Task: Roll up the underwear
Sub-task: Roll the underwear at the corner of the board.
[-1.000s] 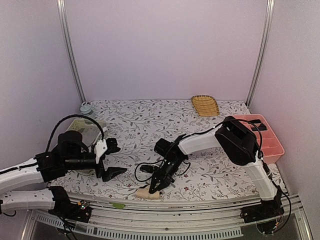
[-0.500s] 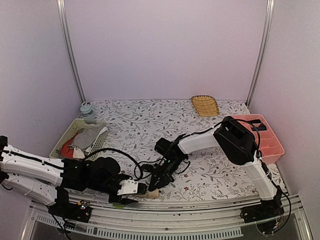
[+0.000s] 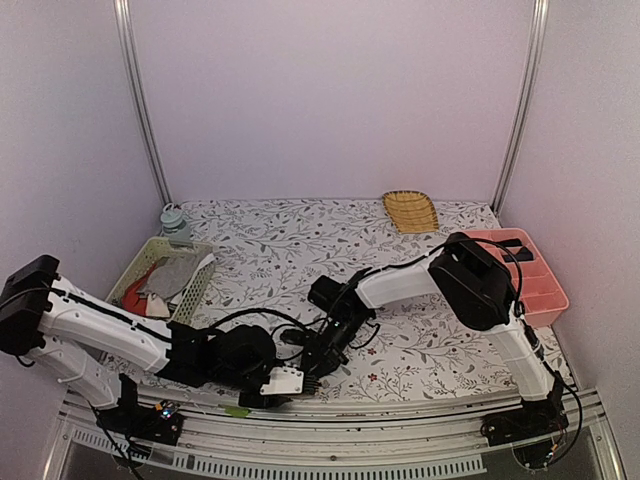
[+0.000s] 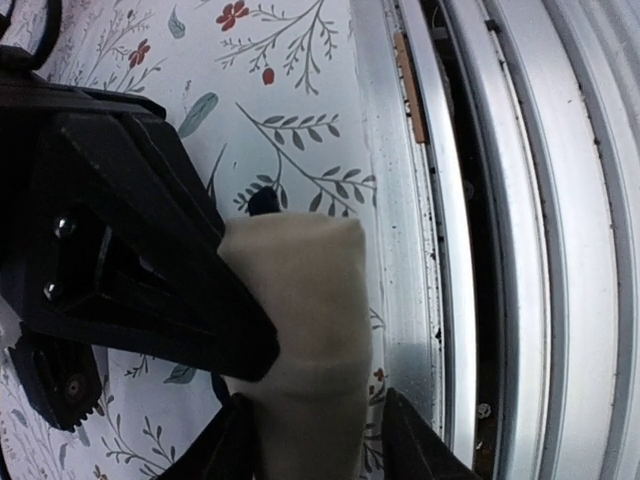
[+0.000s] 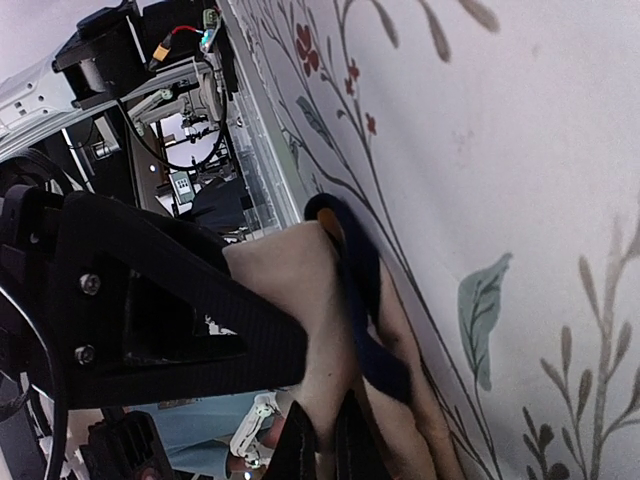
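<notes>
A beige underwear (image 4: 300, 300) with black edging (image 5: 365, 300) lies rolled at the table's near edge, next to the metal rail. My left gripper (image 4: 315, 440) straddles the roll: one finger (image 4: 235, 435) touches the cloth, and the other finger (image 4: 405, 435) stands a sliver off it. My right gripper (image 5: 322, 440) is shut on the roll's cloth from the other side, and its black body (image 4: 120, 250) lies against the roll. In the top view the two grippers meet near the front edge, left gripper (image 3: 290, 380) and right gripper (image 3: 318, 362), and they hide the roll.
A green basket (image 3: 128, 278) with grey and red cloth stands at the left. A pink tray (image 3: 552, 290) sits at the right, a yellow woven dish (image 3: 410, 211) at the back, a small bottle (image 3: 173, 218) in the back left corner. The metal rail (image 4: 480, 200) borders the roll.
My left arm has swung from beside the basket to the near edge, and its jaws have narrowed round the beige roll. The right arm has held still.
</notes>
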### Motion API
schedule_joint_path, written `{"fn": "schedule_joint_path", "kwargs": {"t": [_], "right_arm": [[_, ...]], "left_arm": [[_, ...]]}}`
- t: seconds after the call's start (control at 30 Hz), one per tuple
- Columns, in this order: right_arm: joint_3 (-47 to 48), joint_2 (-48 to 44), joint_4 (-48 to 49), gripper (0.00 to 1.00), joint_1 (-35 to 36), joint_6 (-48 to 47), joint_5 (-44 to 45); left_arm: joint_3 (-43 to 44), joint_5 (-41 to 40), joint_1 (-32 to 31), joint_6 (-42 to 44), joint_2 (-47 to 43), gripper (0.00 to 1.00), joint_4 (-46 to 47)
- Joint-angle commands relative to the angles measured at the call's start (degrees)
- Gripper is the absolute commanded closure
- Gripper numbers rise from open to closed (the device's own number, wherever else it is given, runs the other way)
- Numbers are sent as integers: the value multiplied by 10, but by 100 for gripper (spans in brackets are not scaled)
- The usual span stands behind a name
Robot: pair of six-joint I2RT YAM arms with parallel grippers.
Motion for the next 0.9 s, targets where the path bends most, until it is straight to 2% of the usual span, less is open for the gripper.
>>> {"fn": "schedule_joint_path", "kwargs": {"t": [0.0,0.1,0.27,0.33,0.5,0.6,0.73,0.87], "right_arm": [[-38,55,-24,100,-9,19,141],[-41,35,-10,100,-16,15,158],[-72,-60,67,80,-61,39,218],[-96,-113,109,72,-88,49,240],[-162,-232,158,62,-138,34,319],[-231,-323,181,61,-140,4,362],[-357,-448,272,57,-131,-10,397],[-434,-543,300,52,-91,-24,447]], "left_arm": [[29,-12,-10,8,41,61,12],[45,5,-10,6,74,79,-24],[59,57,-1,2,92,94,-66],[69,83,13,2,90,96,-81],[110,175,62,8,107,100,-147],[143,232,93,15,128,100,-197],[181,305,137,18,170,100,-249],[219,376,181,25,225,99,-307]]}}
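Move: The bundle of underwear sits almost in the left hand: its middle is about 2 cm to the right and 1 cm below, between the open fingers. The board's front edge is some 3 cm back, and a green tape tag lies roughly 12 cm left and 5 cm back. From the right hand, which still pinches the underwear, its middle is about 1 cm left and 1 cm back, with the front edge about 4 cm back. Down and to the right by only 1 to 2 cm, the left hand closes its fingers on the rolled underwear, keeps its pinch and tips about 30 degrees, fingertips swinging back towards the board's edge. Meanwhile the right hand opens, lets go of the underwear and sweeps forward about 15 cm while going right, then continues right and up as it draws back a few centimetres. ##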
